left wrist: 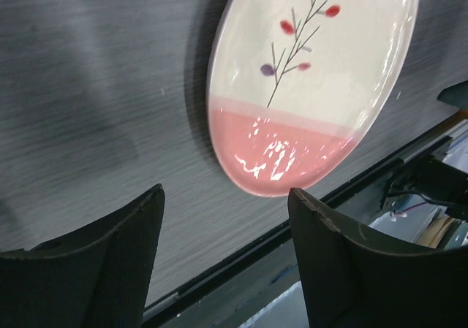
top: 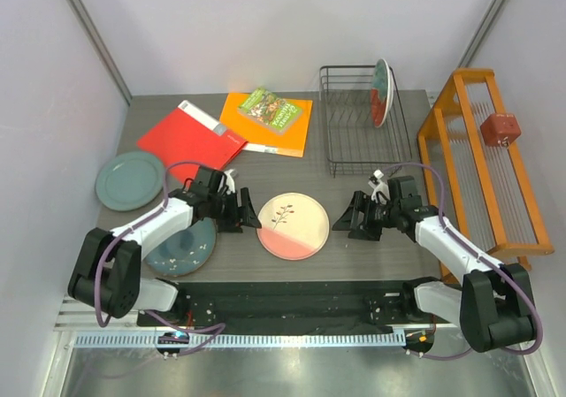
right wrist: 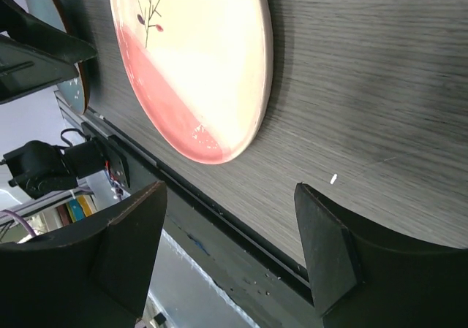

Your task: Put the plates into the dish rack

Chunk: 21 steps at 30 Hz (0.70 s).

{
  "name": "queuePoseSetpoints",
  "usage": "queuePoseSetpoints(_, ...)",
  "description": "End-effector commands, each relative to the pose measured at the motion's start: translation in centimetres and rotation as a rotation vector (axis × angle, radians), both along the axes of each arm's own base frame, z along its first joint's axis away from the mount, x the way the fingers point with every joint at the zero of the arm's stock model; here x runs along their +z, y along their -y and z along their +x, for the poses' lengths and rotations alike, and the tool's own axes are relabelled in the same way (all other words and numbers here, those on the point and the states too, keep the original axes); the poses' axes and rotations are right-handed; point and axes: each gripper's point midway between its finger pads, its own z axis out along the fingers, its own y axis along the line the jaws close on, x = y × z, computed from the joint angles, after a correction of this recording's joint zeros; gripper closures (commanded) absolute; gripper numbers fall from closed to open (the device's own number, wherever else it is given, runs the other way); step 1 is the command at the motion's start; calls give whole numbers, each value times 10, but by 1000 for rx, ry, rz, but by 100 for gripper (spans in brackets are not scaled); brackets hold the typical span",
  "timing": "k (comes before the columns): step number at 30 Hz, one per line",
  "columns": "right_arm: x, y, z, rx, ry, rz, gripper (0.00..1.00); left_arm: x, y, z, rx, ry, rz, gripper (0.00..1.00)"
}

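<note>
The cream-and-pink plate with a sprig lies flat on the table between both grippers; it also shows in the left wrist view and the right wrist view. My left gripper is open and empty just left of it. My right gripper is open and empty just right of it. The red plate with teal top stands upright in the black wire dish rack. The speckled dark teal plate lies under my left arm. The grey-green plate lies at the far left.
Red and orange flat books lie at the back, a green book on the orange one. An orange wooden rack with a red cube stands at the right. The table's front edge runs just below both grippers.
</note>
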Motion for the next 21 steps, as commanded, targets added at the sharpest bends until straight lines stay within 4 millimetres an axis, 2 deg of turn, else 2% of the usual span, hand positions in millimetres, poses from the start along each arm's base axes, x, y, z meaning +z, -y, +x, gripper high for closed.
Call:
queuePoseSetpoints(1, 3, -5, 12, -20, 16, 46, 24, 14, 15, 27, 7, 70, -119, 32)
queuePoseSetpoints(5, -7, -7, 13, -36, -11, 62, 23, 3, 16, 28, 4, 22, -121, 35)
queuePoseSetpoints(8, -15, -9, 15, -51, -23, 77, 23, -12, 15, 22, 1, -33, -113, 37)
queuePoseSetpoints(16, -39, -13, 9, -95, -135, 114, 23, -39, 19, 15, -15, -124, -120, 44)
queuePoseSetpoints(17, -37, -15, 17, -97, -96, 125, 23, -42, 20, 15, -15, -135, -120, 45)
queuePoseSetpoints(21, -48, -16, 21, -113, -105, 113, 23, -48, 25, 20, -25, -170, -135, 54)
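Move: The pink-and-white plate lies flat between the two hands: its middle is about 12 cm right, 2 cm back and 4 cm below the left hand, and some 15 cm left, 2 cm back and 5 cm below the right. From the left hand, the blue plate lies about 19 cm left and 7 cm back. From the right hand, the dish rack stands roughly 29 cm ahead and 5 cm right. The left hand edges forward a touch, then sinks about 3 cm and slides some 2 cm right onto the pink-and-white plate's left rim, its fingers partly closing so that the rim comes between them while the hand tips about 10 degrees to lay the fingers flatter. Opposite it, the right hand drops some 4 cm almost straight down beside the right rim, then eases 1 to 2 cm left and slightly forward towards it with fingers kept wide open, likewise tilting flatter towards the plate; whether either hand's fingers touch the plate can't be seen. ##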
